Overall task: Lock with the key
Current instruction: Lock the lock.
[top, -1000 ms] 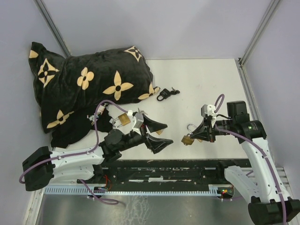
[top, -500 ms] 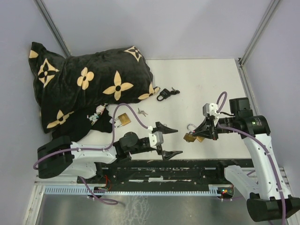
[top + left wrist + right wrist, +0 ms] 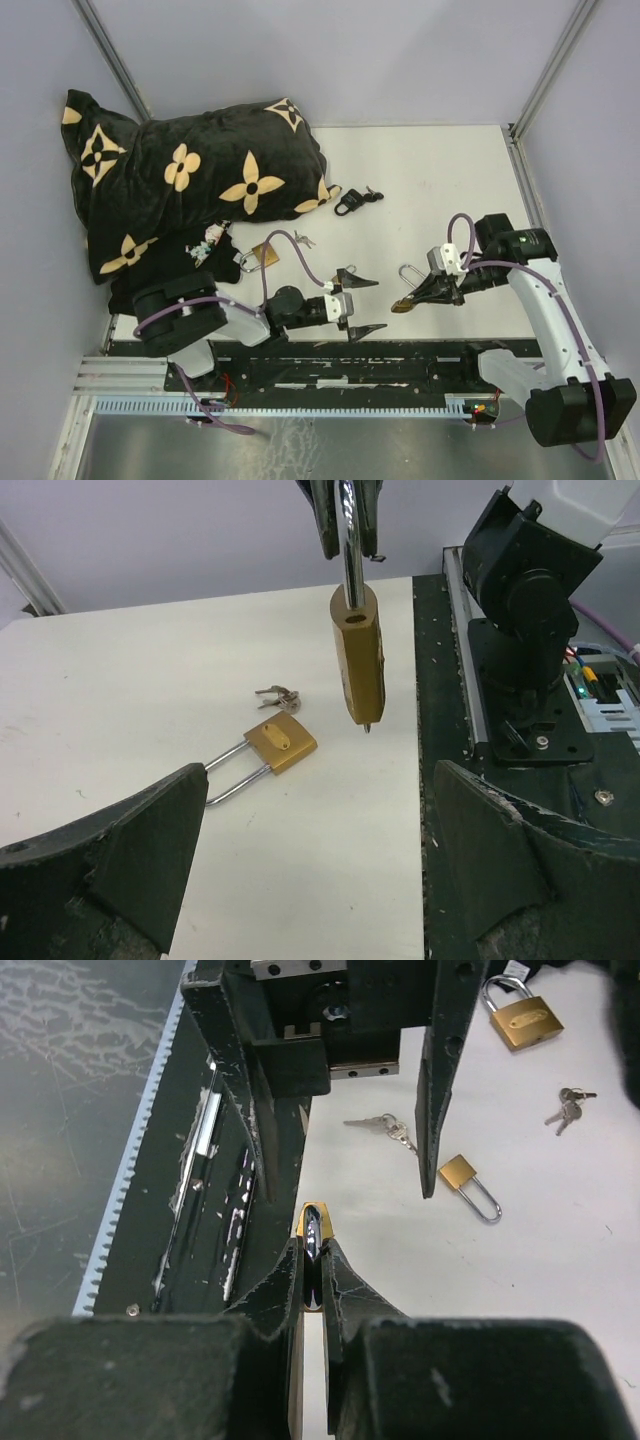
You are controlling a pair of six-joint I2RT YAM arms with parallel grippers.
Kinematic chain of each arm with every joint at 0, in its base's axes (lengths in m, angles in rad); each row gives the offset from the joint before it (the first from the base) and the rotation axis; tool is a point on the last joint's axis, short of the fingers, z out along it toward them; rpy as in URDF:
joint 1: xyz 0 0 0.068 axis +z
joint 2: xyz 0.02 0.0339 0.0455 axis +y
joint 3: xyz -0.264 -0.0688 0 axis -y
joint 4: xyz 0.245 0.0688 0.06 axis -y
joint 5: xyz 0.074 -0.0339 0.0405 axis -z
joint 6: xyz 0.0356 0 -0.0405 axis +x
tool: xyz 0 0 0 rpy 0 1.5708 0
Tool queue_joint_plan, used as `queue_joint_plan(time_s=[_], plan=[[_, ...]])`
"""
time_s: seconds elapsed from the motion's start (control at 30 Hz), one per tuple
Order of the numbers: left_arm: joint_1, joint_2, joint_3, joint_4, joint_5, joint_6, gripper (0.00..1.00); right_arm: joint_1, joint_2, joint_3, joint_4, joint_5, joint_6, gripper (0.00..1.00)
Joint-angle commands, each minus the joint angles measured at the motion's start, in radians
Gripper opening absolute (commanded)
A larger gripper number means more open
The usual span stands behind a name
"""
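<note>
My right gripper [image 3: 416,297] [image 3: 315,1250] is shut on the chrome shackle of a brass padlock [image 3: 403,304] [image 3: 358,665], which hangs body-down well above the table. An empty shackle hole shows on top of its body. My left gripper [image 3: 378,304] [image 3: 320,770] faces it from the left, low and open, with nothing between its fingers. A small long-shackled brass padlock [image 3: 275,745] [image 3: 460,1173] lies on the table just beyond the hanging one. One key bunch [image 3: 280,695] lies behind that padlock. Another key bunch [image 3: 385,1125] lies by the near edge of the table. Neither gripper holds a key.
A black pillow with gold flowers [image 3: 190,180] fills the far left. At its edge lie a larger brass padlock [image 3: 262,255] and a key bunch [image 3: 303,238]. A black padlock with keys [image 3: 347,203] lies mid-table. The black base rail [image 3: 350,360] runs along the near edge.
The left arm has drawn back from the pillow-side padlock and swung right, its open gripper now low and facing the right gripper. The right gripper has sunk slightly toward the near edge with its padlock.
</note>
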Motion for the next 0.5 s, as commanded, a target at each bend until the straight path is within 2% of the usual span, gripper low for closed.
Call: queue_joint_plan(time_s=[0.0, 0.2, 0.37, 0.47], plan=[[0.006, 0.124, -0.001, 0.366, 0.026, -0.051, 0.99, -0.002, 0.023, -0.038, -0.058, -0.004, -0.242, 0.01], [0.005, 0.226, 0.010, 0.428, 0.088, -0.020, 0.99, -0.003, -0.022, -0.136, 0.237, 0.062, -0.010, 0.02], [0.004, 0.272, 0.027, 0.428, 0.060, -0.005, 0.99, 0.003, 0.026, -0.136, 0.248, 0.039, -0.036, 0.02], [0.001, 0.296, 0.040, 0.427, 0.008, 0.004, 0.97, 0.007, 0.028, -0.158, 0.320, 0.033, 0.009, 0.02]])
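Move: The padlock hangs by its shackle from the closed right fingers, some 7 cm to the right of the open left fingers, straight ahead of their line and about 1 cm higher. From the left hand, the small padlock on the table is about 11 cm forward, 4 left and 15 below; the long-shackle padlock is about 11 forward, 17 right and as low. From the right hand, the left fingers lie some 10 cm left, 1 back and 5 below. Lower both hands together by about 5 cm towards the table, keeping the left gripper wide open and pointing right at the hanging padlock, and edging it about 1 cm to the right. Keep the right fingers shut on the shackle; once most of the way down, carry the padlock forward about 2 cm, its fingertips dipping some 5 degrees. ##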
